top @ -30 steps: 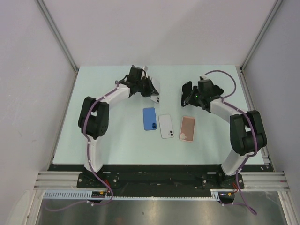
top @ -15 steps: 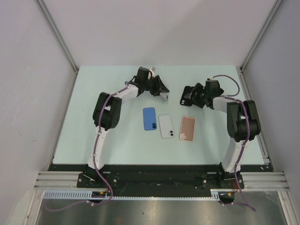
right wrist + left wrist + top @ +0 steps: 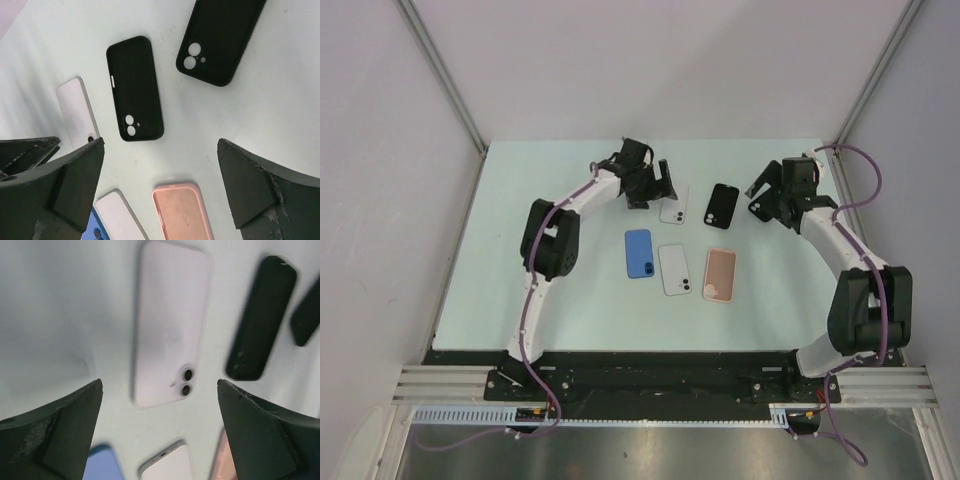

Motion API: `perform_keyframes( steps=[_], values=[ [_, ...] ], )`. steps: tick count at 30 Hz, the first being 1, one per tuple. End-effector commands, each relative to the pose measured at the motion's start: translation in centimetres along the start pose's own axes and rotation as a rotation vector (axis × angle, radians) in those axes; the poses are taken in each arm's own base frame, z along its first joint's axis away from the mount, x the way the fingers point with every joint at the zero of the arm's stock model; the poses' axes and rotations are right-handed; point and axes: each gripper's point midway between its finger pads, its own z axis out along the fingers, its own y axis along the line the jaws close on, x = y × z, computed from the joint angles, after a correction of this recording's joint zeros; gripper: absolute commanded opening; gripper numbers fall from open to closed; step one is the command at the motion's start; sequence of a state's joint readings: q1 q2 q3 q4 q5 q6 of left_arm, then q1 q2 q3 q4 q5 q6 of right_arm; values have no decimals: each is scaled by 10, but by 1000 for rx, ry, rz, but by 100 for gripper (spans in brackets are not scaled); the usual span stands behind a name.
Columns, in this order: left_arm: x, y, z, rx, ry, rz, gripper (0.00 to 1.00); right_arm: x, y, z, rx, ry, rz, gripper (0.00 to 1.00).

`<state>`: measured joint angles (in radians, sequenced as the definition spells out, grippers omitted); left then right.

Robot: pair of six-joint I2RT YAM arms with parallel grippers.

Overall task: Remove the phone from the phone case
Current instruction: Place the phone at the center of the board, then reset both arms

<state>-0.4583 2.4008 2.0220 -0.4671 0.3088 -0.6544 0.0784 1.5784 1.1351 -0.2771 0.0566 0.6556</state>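
A white phone (image 3: 673, 209) lies flat, camera side up, at the back of the table; it also shows in the left wrist view (image 3: 170, 325). A black phone case (image 3: 722, 205) lies flat just right of it, empty and apart from it (image 3: 135, 87). My left gripper (image 3: 655, 190) hovers open just left of the white phone, nothing between its fingers (image 3: 160, 385). My right gripper (image 3: 760, 198) stands open to the right of the black case, holding nothing (image 3: 161, 142).
A second black case (image 3: 220, 40) lies close under my right gripper. Nearer the arms sit a blue phone (image 3: 639, 253), another white phone (image 3: 675, 269) and a pink case (image 3: 720, 274) in a row. Grey walls enclose the pale green table (image 3: 520, 250).
Both grippers have gone from shut to open. The white phone and the black case, held up a second ago, now lie flat. The right arm has drawn back to the right.
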Motion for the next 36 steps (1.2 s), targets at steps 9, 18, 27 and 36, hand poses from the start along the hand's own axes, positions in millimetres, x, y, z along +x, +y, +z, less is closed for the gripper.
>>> perform_keyframes(
  steps=[9, 18, 27, 36],
  values=[
    [29, 20, -165, -207, -265, 142, 100, 22, -14, -86, 107, -58, -126, 100],
    [95, 30, -215, -195, -203, 224, 100, 79, -43, -118, 119, -14, -192, 100],
    [164, 60, -239, -165, -138, 244, 99, 110, -80, -138, 135, 14, -194, 99],
    [185, 65, -254, -129, -138, 229, 100, 115, -89, -142, 142, 3, -190, 97]
  ],
)
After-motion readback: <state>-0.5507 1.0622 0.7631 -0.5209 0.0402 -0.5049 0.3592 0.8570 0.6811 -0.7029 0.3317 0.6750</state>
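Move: The far white phone lies about 3 cm ahead of the left hand, 4 cm to its right and 3 cm below; the blue phone is 13 cm back and 5 cm left, the near white phone 18 cm back and 4 cm right. From the right hand, the upright black case is 4 cm ahead, 9 cm left, 10 cm below; the slanted black case is 5 cm ahead, 5 cm right, the pink case 17 cm back, 10 cm left. Open and empty, both retreat: left hand 27 cm back, 16 left from far white phone; right 20 back. ##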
